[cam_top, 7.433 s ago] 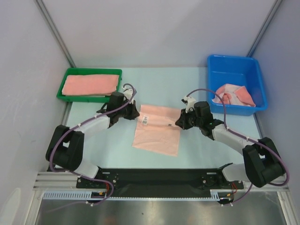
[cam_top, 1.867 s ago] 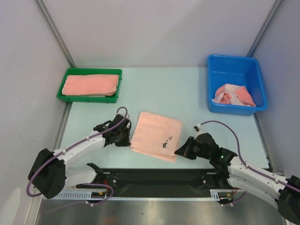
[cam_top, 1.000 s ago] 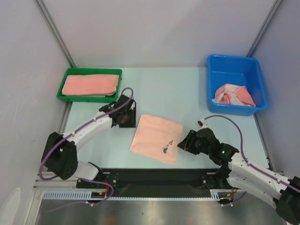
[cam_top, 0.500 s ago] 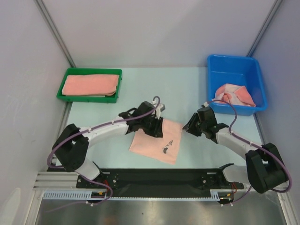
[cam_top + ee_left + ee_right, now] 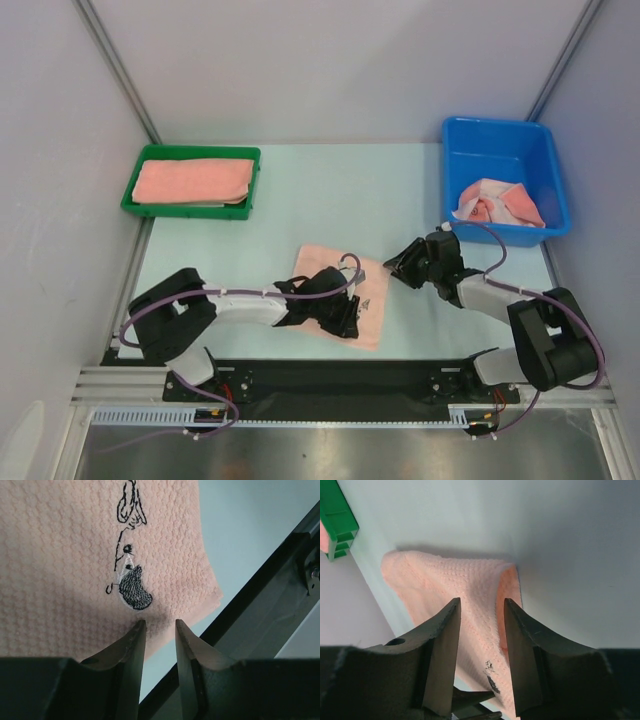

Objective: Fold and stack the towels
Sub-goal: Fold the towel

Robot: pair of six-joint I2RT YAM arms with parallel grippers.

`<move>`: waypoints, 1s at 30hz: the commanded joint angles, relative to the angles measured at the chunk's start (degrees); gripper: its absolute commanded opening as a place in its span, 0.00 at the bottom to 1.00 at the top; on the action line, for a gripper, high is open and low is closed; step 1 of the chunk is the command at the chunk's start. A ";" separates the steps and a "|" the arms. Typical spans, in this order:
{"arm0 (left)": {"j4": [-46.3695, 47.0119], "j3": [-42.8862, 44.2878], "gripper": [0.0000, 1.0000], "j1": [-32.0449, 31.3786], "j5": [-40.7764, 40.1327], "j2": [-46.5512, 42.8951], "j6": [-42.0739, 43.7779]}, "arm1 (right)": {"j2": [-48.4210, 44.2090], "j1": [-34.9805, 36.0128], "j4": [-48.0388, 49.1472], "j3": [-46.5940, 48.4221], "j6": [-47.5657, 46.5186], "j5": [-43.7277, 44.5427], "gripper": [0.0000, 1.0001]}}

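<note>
A folded peach towel (image 5: 322, 260) with a small dark motif (image 5: 131, 582) lies on the table in front of the arm bases. My left gripper (image 5: 348, 320) hovers over its near right corner, jaws (image 5: 158, 625) a narrow gap apart and holding nothing. My right gripper (image 5: 398, 268) sits just off the towel's far right corner, open (image 5: 481, 603), with the towel (image 5: 470, 595) seen between its fingers but not gripped. A flat pink towel (image 5: 192, 180) lies in the green tray (image 5: 135, 205). Crumpled pink and white towels (image 5: 497, 203) sit in the blue bin (image 5: 500, 140).
The green tray stands at the back left, the blue bin at the back right. A black base rail (image 5: 340, 378) runs along the near table edge, close to the towel's front corner. Grey walls enclose the table on three sides.
My left arm has swung from the towel's far left corner across the towel to its near right corner. My right gripper has moved up from the front edge to the towel's far right corner.
</note>
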 commanded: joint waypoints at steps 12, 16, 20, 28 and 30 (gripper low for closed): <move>2.71 -6.05 0.34 -3.54 -5.98 -0.38 -4.30 | 11.61 -3.41 32.11 -5.05 4.07 -4.10 0.46; 3.33 -7.37 0.33 -3.71 -5.55 -0.47 -3.78 | 19.35 -6.06 42.58 -4.61 4.78 -9.55 0.45; 2.89 -7.20 0.33 -4.15 -5.37 0.32 -3.34 | 23.92 -7.20 46.40 -3.38 2.68 -12.36 0.45; -1.06 -5.17 0.33 -4.77 -6.07 2.08 -2.81 | 23.85 -8.34 38.76 1.11 -8.82 -18.87 0.41; -1.25 -4.91 0.33 -4.77 -6.25 1.82 -2.98 | 21.14 -8.61 33.26 0.93 -10.86 -18.09 0.40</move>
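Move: The towel's far right corner is the thing for my right hand: roughly 4 cm ahead, 1 cm left and 3 cm below. The far left corner lies some 22 cm left and 7 cm ahead of that hand, the near right corner about 20 cm back and 2 cm left; the blue bin's middle is some 22 cm ahead, 30 cm right. From my left hand the far right corner is about 19 cm ahead and 9 cm right. I dip my right hand about 2 cm, then slide it forward some 5 cm and low onto the towel's far right corner, bringing my still part-open fingers to either side of the corner; meanwhile the fingertips tilt up and swing left by about 15 degrees. My left hand keeps resting on the towel by the near edge, shifting barely a centimetre. ##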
